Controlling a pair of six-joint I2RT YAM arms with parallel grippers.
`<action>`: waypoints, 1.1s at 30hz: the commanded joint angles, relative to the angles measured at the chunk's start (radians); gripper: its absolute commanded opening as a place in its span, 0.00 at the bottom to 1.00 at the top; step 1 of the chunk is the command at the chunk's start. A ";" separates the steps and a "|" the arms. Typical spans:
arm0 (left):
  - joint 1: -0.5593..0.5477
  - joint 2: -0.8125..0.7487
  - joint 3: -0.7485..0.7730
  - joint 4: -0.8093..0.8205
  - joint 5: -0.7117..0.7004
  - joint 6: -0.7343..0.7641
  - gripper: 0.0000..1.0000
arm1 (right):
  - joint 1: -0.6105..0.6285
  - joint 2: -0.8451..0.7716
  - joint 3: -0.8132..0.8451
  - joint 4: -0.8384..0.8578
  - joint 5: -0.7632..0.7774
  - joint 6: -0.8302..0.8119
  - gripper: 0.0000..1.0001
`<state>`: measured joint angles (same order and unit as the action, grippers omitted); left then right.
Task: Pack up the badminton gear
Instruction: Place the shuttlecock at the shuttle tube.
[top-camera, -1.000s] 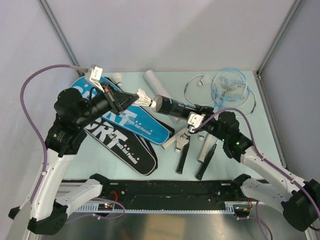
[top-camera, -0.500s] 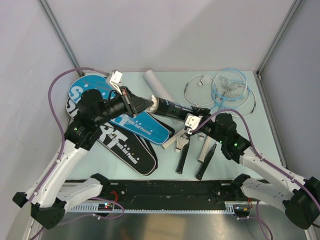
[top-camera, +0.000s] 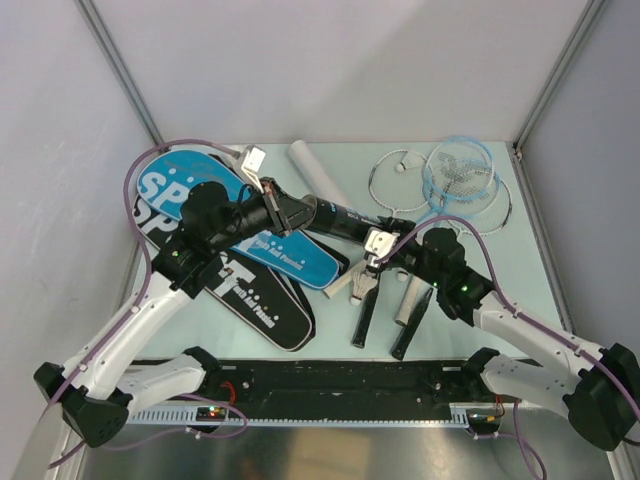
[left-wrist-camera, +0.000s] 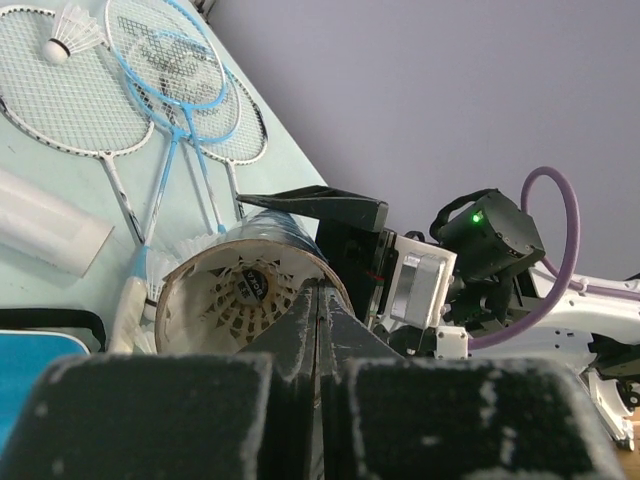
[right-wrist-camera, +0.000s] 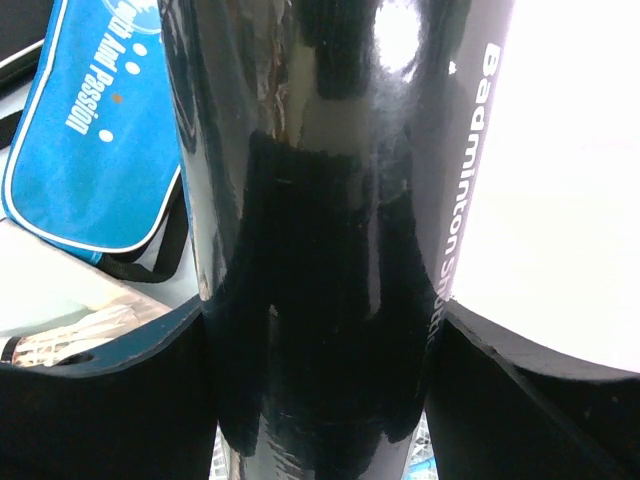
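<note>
My left gripper (top-camera: 292, 212) is shut at the open mouth of the black tube (top-camera: 345, 220). In the left wrist view its fingertips (left-wrist-camera: 318, 290) pinch the skirt edge of a white feather shuttlecock (left-wrist-camera: 235, 295) that sits inside the tube (left-wrist-camera: 275, 228). My right gripper (top-camera: 385, 243) is shut on the tube's other end and holds it above the table. The tube (right-wrist-camera: 330, 200) fills the right wrist view between the right gripper's (right-wrist-camera: 320, 400) pads. The blue SPORT bag (top-camera: 170, 185) and the black bag (top-camera: 262, 305) lie under my left arm.
A white tube (top-camera: 318, 172) lies at the back. Several rackets (top-camera: 455, 175) lie at the back right with another shuttlecock (top-camera: 400, 166) on them. Their black and white handles (top-camera: 365, 315) lie near the front. The enclosure walls stand close on both sides.
My left arm has swung right and carried the shuttlecock from outside the tube into its open mouth. The right arm has shifted a little left with the tube.
</note>
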<state>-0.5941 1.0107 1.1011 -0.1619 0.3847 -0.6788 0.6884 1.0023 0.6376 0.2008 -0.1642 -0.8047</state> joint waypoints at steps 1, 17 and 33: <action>-0.035 0.024 -0.029 0.026 -0.021 -0.011 0.00 | 0.019 -0.006 0.020 0.150 -0.019 0.023 0.27; -0.042 -0.088 0.036 -0.025 -0.032 0.041 0.62 | 0.000 -0.040 0.020 0.092 -0.039 0.127 0.28; -0.041 -0.152 0.146 -0.223 -0.005 0.344 0.79 | -0.083 -0.132 0.020 -0.019 0.169 0.483 0.26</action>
<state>-0.6300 0.8299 1.2091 -0.2771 0.3454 -0.5102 0.6296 0.9333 0.6353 0.1387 -0.1005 -0.4694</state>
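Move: The shuttlecock, at the left fingertips in the shuttle tube's mouth, has its middle about 4 cm to the left hand's right, 1 ahead and 3 lower. The tube's middle is some 12 cm right, 4 ahead and 12 lower; on the table, roughly 34 below, a loose shuttlecock sits 16 right and 6 ahead, the black bag 24 left and 9 ahead. From the right hand, still gripping the tube, the first shuttlecock is about 10 cm left, 3 back and 9 higher. The left hand, shut at the tube mouth, eases barely 1 cm to the right and down, then opens its fingers wide, lets go of the shuttlecock and draws clear of the tube, some 10 cm up, back and somewhat left, the fingers tipping up about 15 degrees. The right hand keeps its grip on the tube and, as the left pulls away, shifts about 3 cm right while rolling its left side up, tipping down and turning clockwise, roughly 20 degrees in all, to swing the mouth up and forward. ##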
